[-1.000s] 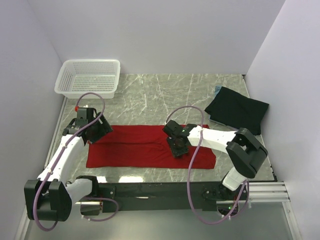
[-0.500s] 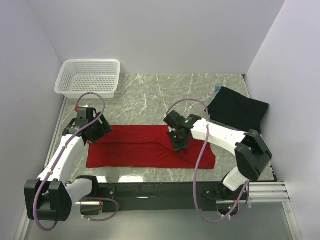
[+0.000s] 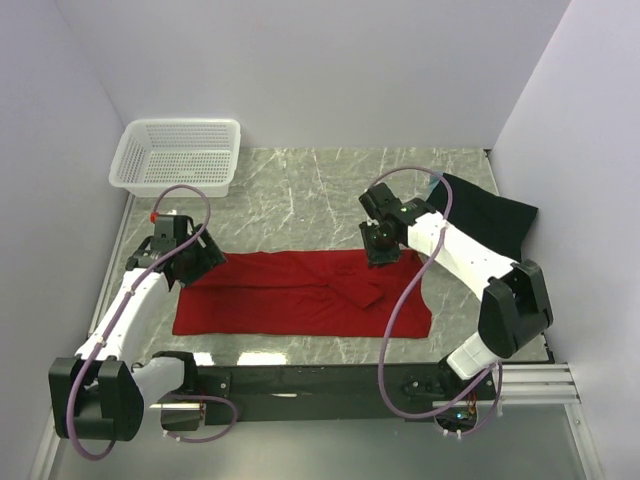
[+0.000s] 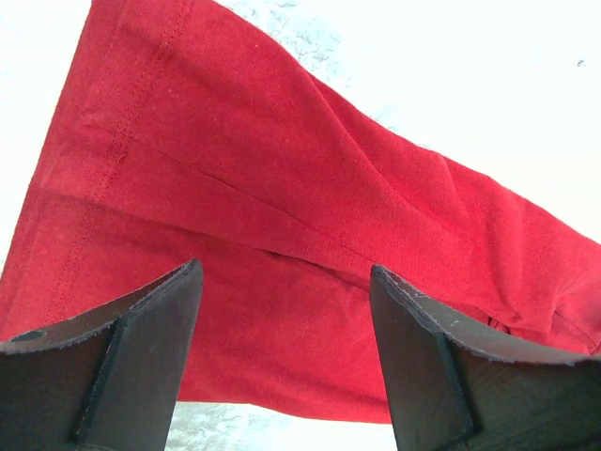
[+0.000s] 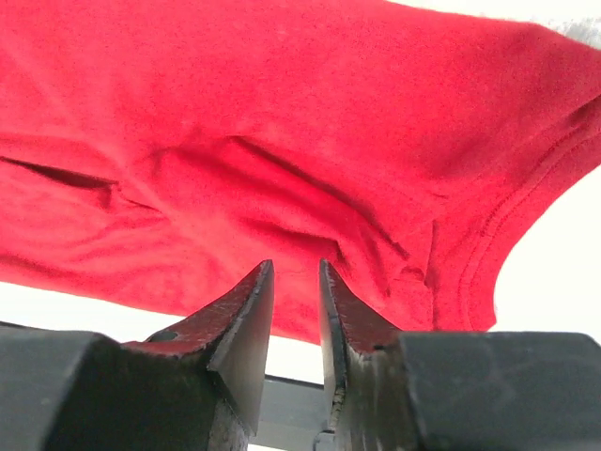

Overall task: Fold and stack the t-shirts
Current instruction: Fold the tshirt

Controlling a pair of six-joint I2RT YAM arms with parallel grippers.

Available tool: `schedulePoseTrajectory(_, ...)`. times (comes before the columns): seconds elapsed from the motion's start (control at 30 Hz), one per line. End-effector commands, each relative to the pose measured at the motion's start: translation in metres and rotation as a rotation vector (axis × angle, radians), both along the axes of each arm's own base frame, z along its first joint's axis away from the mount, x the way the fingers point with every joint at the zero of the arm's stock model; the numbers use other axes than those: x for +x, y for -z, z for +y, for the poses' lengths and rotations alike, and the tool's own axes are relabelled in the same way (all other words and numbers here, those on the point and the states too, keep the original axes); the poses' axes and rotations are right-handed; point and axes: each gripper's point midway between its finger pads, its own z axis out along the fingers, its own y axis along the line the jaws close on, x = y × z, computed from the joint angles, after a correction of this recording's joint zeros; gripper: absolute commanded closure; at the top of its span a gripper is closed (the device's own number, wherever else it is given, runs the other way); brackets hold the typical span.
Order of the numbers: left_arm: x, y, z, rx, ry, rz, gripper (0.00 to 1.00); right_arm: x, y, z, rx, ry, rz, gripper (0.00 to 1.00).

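A bright red t-shirt [image 3: 290, 300] lies spread lengthwise across the near part of the table, with a raised crease [image 3: 362, 290] right of its middle. My left gripper [image 3: 198, 262] hovers over its far left corner, open wide, with red cloth [image 4: 282, 169] below and nothing between the fingers [image 4: 284, 272]. My right gripper [image 3: 381, 250] is at the shirt's far edge, right of centre. Its jaws [image 5: 295, 265] stand a narrow gap apart with nothing in them, over the red cloth [image 5: 282, 122]. A black t-shirt [image 3: 478, 225] lies folded at the back right, with a light blue edge [image 3: 435, 180] beside it.
A white mesh basket [image 3: 180, 155] stands at the back left corner. Walls close the table in on the left, back and right. The marble tabletop [image 3: 300, 200] shows behind the red shirt.
My right gripper moved from the shirt's middle back and to the right, to its far edge. A crease shows in the cloth where it was before. The left arm stayed put.
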Motion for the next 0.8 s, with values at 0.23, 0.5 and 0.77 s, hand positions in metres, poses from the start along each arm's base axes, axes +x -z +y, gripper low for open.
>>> schedulePoseTrajectory(0.23,0.008,0.029,-0.008,-0.026,0.036,0.062,0.22,-0.042,-0.022,0.022,0.096,-0.157,-0.016,0.66)
schedulePoseTrajectory(0.5,0.016,0.043,-0.01,-0.028,0.041,0.103,0.22,-0.088,0.01,0.069,0.17,-0.38,0.115,0.67)
schedulePoseTrajectory(0.77,0.016,0.05,-0.008,-0.019,0.039,0.124,0.21,-0.09,0.051,0.074,0.104,-0.421,0.245,0.69)
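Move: The right hand, about 10 cm above the red t-shirt, is bound for the crumpled flap right of the shirt's middle, roughly 7 cm back, 6 cm left and 10 cm down. The shirt's right end lies some 11 cm right and 6 cm back; the black t-shirt stack about 22 cm right and 11 cm ahead. For the left hand, the top layer's edge near the shirt's left end is about 10 cm below, 3 cm back and 2 cm right; the white basket stands some 25 cm ahead, 6 cm left. Back towards the crumpled flap in the red t-shirt goes the right hand, some 9.5 cm back and 6.5 cm left, first rising about 2 cm, then sinking to end 4.5 cm lower, turning about 20 degrees counter-clockwise with its fingers kept partly open. The left hand, fingers still wide, sinks roughly 5.5 cm towards the shirt's left end and tips a little steeper. ##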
